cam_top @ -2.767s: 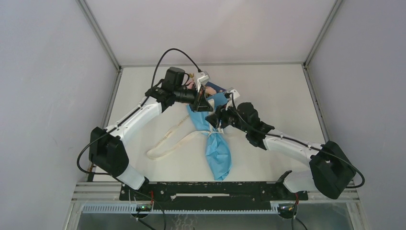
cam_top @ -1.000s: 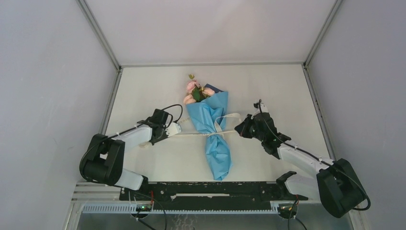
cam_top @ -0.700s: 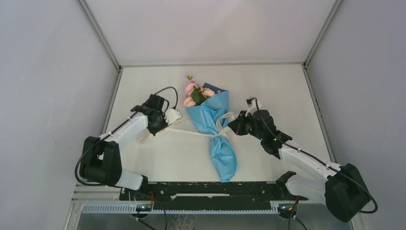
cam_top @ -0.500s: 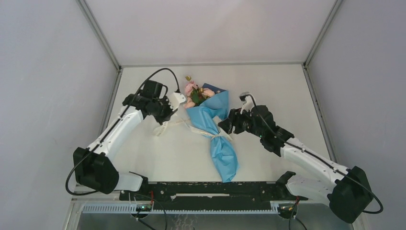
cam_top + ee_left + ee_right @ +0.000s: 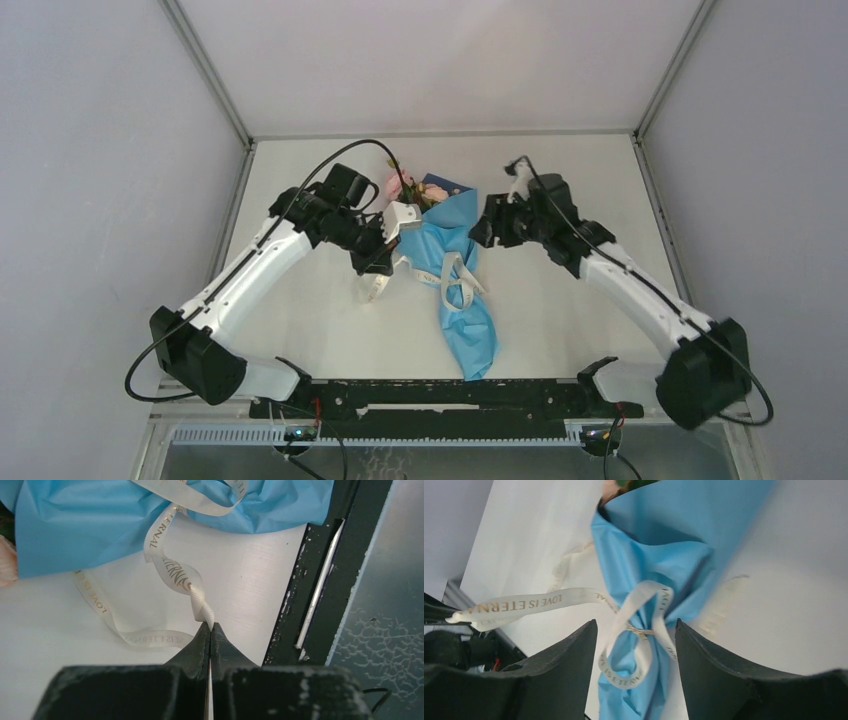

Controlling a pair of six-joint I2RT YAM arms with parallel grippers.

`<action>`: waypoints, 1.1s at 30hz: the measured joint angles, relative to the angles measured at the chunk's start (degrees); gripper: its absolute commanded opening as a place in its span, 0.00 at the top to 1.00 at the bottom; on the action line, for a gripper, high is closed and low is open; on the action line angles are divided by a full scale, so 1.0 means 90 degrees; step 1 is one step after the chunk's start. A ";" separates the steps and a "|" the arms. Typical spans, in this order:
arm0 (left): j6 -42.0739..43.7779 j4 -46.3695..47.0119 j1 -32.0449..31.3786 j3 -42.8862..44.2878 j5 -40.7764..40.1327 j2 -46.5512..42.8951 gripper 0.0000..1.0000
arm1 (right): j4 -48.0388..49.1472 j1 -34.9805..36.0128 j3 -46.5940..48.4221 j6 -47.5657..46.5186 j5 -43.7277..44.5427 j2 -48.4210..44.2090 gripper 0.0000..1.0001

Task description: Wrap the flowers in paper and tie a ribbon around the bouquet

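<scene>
The bouquet lies on the table as a blue paper (image 5: 462, 310) cone, with pink flowers (image 5: 408, 190) at its far end. A cream ribbon (image 5: 455, 272) loops around its waist. My left gripper (image 5: 377, 268) hangs just left of the cone. In the left wrist view this gripper (image 5: 210, 626) is shut on a twisted end of the ribbon (image 5: 172, 572), beside the paper (image 5: 100, 525). My right gripper (image 5: 482, 230) is right of the cone's wide end. In the right wrist view it (image 5: 634, 630) stands open above the ribbon (image 5: 644, 594) loop and paper (image 5: 664, 545), holding nothing.
The white tabletop (image 5: 580, 290) is boxed in by grey walls on three sides. A black rail (image 5: 430, 392) runs along the near edge, and the rail (image 5: 320, 580) also shows in the left wrist view. A slack ribbon tail (image 5: 125, 632) rests on the table.
My right gripper opened, let go of the ribbon and rose toward the back. My left gripper carried its ribbon end up and right, close to the bouquet. The ribbon now hangs slack.
</scene>
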 measured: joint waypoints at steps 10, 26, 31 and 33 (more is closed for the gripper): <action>-0.0170 -0.0124 -0.0058 -0.0245 0.0126 -0.0002 1.00 | -0.0219 0.1073 0.0580 0.0318 -0.0393 0.2268 0.35; -0.0389 -0.0034 -0.0058 -0.0437 -0.0083 -0.0080 1.00 | -0.0151 0.1287 0.0554 0.0906 0.0075 0.2038 1.00; -0.0522 0.0204 -0.0058 -0.0515 -0.0420 -0.0080 1.00 | 0.0199 0.1535 0.0056 0.0918 0.1358 -0.0425 1.00; -0.0551 0.0272 -0.0058 -0.0554 -0.0517 -0.0080 1.00 | 0.0372 0.1749 -0.0240 0.0906 0.2161 -0.1234 1.00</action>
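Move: The ribbon loop on the bouquet lies about 8 cm to the right hand's left, 4 cm back and some 13 cm below it. Seen from that hand too, the knot is 7 cm back, 9 left and 16 down, and the flower heads are about 13 cm ahead, 14 left and equally low. From the left hand, which already grips the ribbon's other end, the loop is roughly 12 cm right, 3 ahead and 14 below. Right hand dips 12 cm down and leftward, pinches the ribbon loop, lifts it 18 cm; left keeps hold. ##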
